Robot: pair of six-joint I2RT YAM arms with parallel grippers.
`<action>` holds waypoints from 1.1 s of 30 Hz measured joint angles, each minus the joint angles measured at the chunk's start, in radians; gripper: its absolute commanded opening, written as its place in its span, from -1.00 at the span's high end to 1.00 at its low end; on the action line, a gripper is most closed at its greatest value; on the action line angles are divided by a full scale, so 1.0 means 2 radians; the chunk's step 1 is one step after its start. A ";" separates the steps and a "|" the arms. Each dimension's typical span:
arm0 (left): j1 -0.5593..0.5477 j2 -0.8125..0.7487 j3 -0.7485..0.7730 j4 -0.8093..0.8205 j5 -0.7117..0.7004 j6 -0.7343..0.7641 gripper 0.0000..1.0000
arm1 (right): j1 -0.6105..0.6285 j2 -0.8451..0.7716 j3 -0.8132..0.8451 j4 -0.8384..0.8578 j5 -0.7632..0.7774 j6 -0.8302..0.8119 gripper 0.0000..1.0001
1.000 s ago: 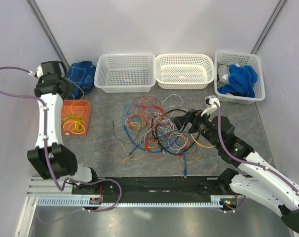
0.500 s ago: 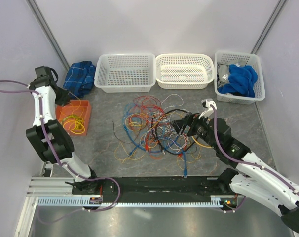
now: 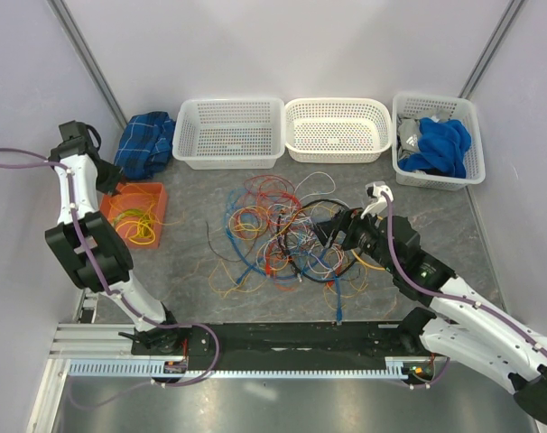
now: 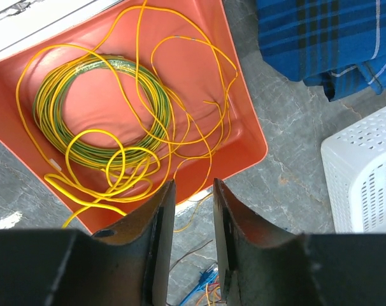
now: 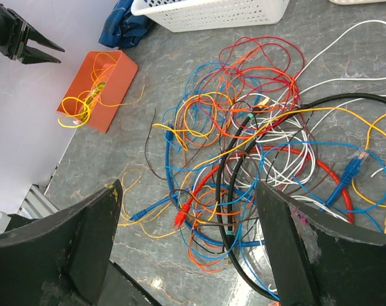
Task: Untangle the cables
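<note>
The cables (image 3: 287, 236) lie in a tangle of red, blue, orange, yellow and white wires mid-table, with a thicker black loop (image 5: 223, 204) running through them. My right gripper (image 3: 332, 230) hovers over the tangle's right side. Its jaws stand wide open and empty (image 5: 188, 188), with a red plug and blue wires showing between them. My left gripper (image 3: 109, 180) hangs at the far left above the orange bin (image 3: 161, 194). It is open a narrow gap with nothing in it (image 4: 193, 185). Yellow wires and a yellow-green coil (image 4: 104, 121) lie in that bin (image 4: 199, 64).
Two white baskets (image 3: 230, 133) (image 3: 337, 129) stand along the back. A third (image 3: 472, 135) holds a blue cloth (image 3: 440, 144). A blue plaid cloth (image 3: 147, 142) lies behind the orange bin. Loose yellow wire (image 3: 228, 280) trails left of the tangle. The black rail (image 3: 282, 338) marks the near edge.
My left arm folded back, bringing the gripper low over the orange bin's far corner, and its jaws parted from shut. My right gripper sank a little over the tangle, still wide.
</note>
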 measured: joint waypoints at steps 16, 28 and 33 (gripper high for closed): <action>-0.204 -0.225 -0.237 0.096 0.023 0.011 -0.99 | 0.000 0.030 -0.016 0.038 -0.019 0.014 -0.83; -0.328 -0.339 -0.417 0.187 -0.133 -0.204 -0.99 | 0.000 0.053 -0.022 0.058 -0.031 0.038 -0.81; -0.333 -0.268 -0.415 0.170 -0.203 -0.330 -0.93 | 0.000 0.054 -0.022 0.060 -0.032 0.045 -0.81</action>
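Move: The cable tangle lies to the left hand's right, its middle about 43 cm off, some 6 cm farther back and 15 cm below. The orange box, with the yellow cables already in it, is right under this hand, about 4 cm left, 2 cm back and 13 cm down. The plaid cloth lies about 20 cm ahead and 2 cm left, the left white basket 23 cm ahead and 26 cm right. From the right hand the tangle is roughly 10 cm ahead, 7 cm left and 22 cm below. From the orange box towards the cable tangle, the left hand swings quickly right about 20 cm and back some 8, its partly open fingers spreading wide; it then sinks about 6 cm, easing 2 cm back left. Its wrist turns nearly 30 degrees clockwise, then unwinds past its start. The open right hand drifts 2 cm left and 2 cm down above the tangle. ##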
